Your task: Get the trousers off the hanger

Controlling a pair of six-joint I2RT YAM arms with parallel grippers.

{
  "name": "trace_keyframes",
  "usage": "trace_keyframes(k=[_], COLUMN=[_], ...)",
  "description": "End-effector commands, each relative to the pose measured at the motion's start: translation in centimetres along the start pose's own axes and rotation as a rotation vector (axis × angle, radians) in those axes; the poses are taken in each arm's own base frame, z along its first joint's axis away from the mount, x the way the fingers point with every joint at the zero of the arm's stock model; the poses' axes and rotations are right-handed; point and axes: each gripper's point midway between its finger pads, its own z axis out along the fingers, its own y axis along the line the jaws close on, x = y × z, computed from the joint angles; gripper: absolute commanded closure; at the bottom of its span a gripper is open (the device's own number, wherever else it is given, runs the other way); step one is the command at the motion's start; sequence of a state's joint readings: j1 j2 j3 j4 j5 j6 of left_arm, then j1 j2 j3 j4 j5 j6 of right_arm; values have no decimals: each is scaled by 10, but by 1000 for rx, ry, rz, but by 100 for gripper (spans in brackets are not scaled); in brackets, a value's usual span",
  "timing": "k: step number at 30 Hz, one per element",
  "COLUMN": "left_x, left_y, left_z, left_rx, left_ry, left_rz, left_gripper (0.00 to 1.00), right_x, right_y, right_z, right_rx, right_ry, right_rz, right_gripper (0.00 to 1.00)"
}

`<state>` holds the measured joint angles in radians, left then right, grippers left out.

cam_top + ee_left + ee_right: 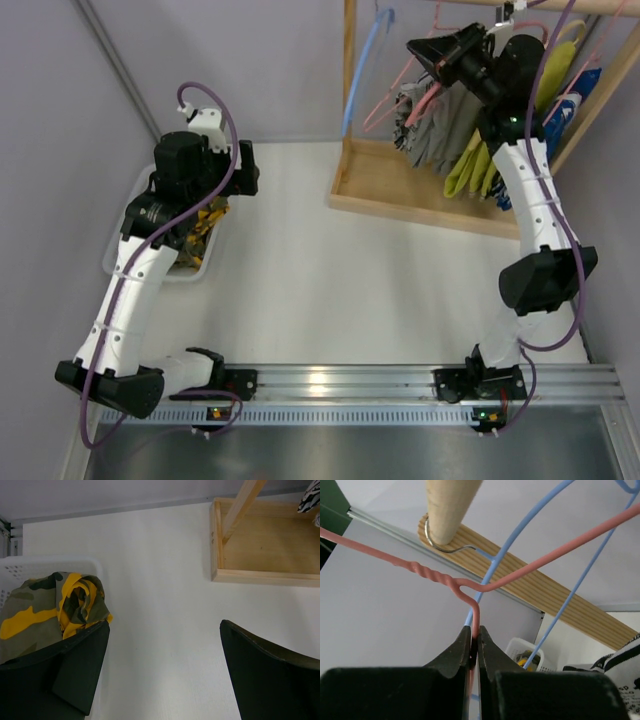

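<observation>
My right gripper (475, 645) is shut on the thin pink hanger (435, 575), pinching the wire just below its twisted neck. The same gripper (420, 50) sits high up at the rack in the top view, with the hanger (385, 105) sloping down to its left. The trousers (620, 662), in a black-and-white print, show at the lower right of the right wrist view and hang beside a plain grey garment (445, 125) on the rack. My left gripper (165, 645) is open and holds nothing, hovering over the white table beside a basket.
A white basket (30, 567) at the left holds olive-and-yellow clothing (50, 610). The wooden rack's base frame (265, 575) lies at the back right. A light blue hanger (520, 535) hooks over the wooden rail (450, 505). Yellow-green garments (470, 165) hang further right.
</observation>
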<state>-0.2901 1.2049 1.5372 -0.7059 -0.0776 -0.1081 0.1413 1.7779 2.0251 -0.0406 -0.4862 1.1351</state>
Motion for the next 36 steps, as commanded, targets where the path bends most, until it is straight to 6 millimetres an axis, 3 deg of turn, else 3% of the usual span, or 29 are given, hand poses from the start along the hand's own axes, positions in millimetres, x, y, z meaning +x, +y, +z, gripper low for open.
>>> trace_keyframes(k=[1, 6, 9, 10, 11, 12, 13, 15, 21, 25, 27, 31, 32, 36], left_x=[-30, -35, -37, -41, -38, -40, -31, -39, -11, 33, 43, 67, 56, 57], left_y=[-5, -7, -8, -8, -13, -13, -20, -31, -62, -72, -74, -74, -74, -85], left_z=[-6, -8, -12, -19, -17, -19, -26, -36, -69, -60, -59, -51, -52, -40], left_rx=[23, 37, 47, 54, 80, 88, 137, 212, 429, 513, 531, 528, 508, 494], left_ry=[-106, -132, -146, -173, -186, -213, -226, -316, -422, -378, -392, -439, -504, -572], left_rz=[-32, -31, -25, -14, -3, 21, 32, 71, 246, 312, 339, 366, 365, 434], left_gripper=[1, 1, 1, 2, 1, 1, 1, 1, 1, 2, 1, 1, 1, 1], right_x=[-28, -24, -13, -3, 1, 7, 19, 27, 56, 80, 98, 114, 117, 127], right_y=[146, 153, 150, 134, 144, 141, 137, 136, 144, 154, 162, 175, 176, 187], right_z=[-43, -48, -55, -52, -64, -66, -72, -78, -101, -118, -128, -146, -149, -161], right_rx=[-397, -417, -416, -390, -411, -411, -405, -415, -429, -478, -517, -560, -566, -597], right_ry=[-126, -110, -78, -52, -49, -39, -21, -9, 59, 114, 166, 210, 231, 288], right_rz=[-242, -238, -212, -185, -184, -175, -157, -140, -140, -169, -191, -238, -247, -287], right_gripper=[100, 100, 100, 100, 100, 100, 100, 100, 100, 100, 100, 100, 100, 100])
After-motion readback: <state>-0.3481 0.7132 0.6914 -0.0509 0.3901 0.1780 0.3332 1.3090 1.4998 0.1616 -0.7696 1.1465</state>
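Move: The right hand already pinches the thin pink hanger by its neck. The patterned trousers on it hang roughly 22 cm straight below the hand. The blue hanger is some 9 cm to the hand's left and level fore and aft, its middle about 10 cm lower. The grey trousers hang about 7 cm to the right, 2 cm nearer and 22 cm down. From the open left hand, the patterned trousers lie about 14 cm ahead, 32 cm right and 7 cm below. Still pinching the pink hanger's neck, the right hand lifts it about 3 cm, then pulls it back out of the rack some 20 cm and 7 cm left, sinking to its starting height and turning roughly 25 degrees counter-clockwise. Meanwhile the empty, open left hand draws back and sinks about 8 cm each, shifts 7 cm right, turns some 30 degrees clockwise and tips up to face the incoming trousers. ##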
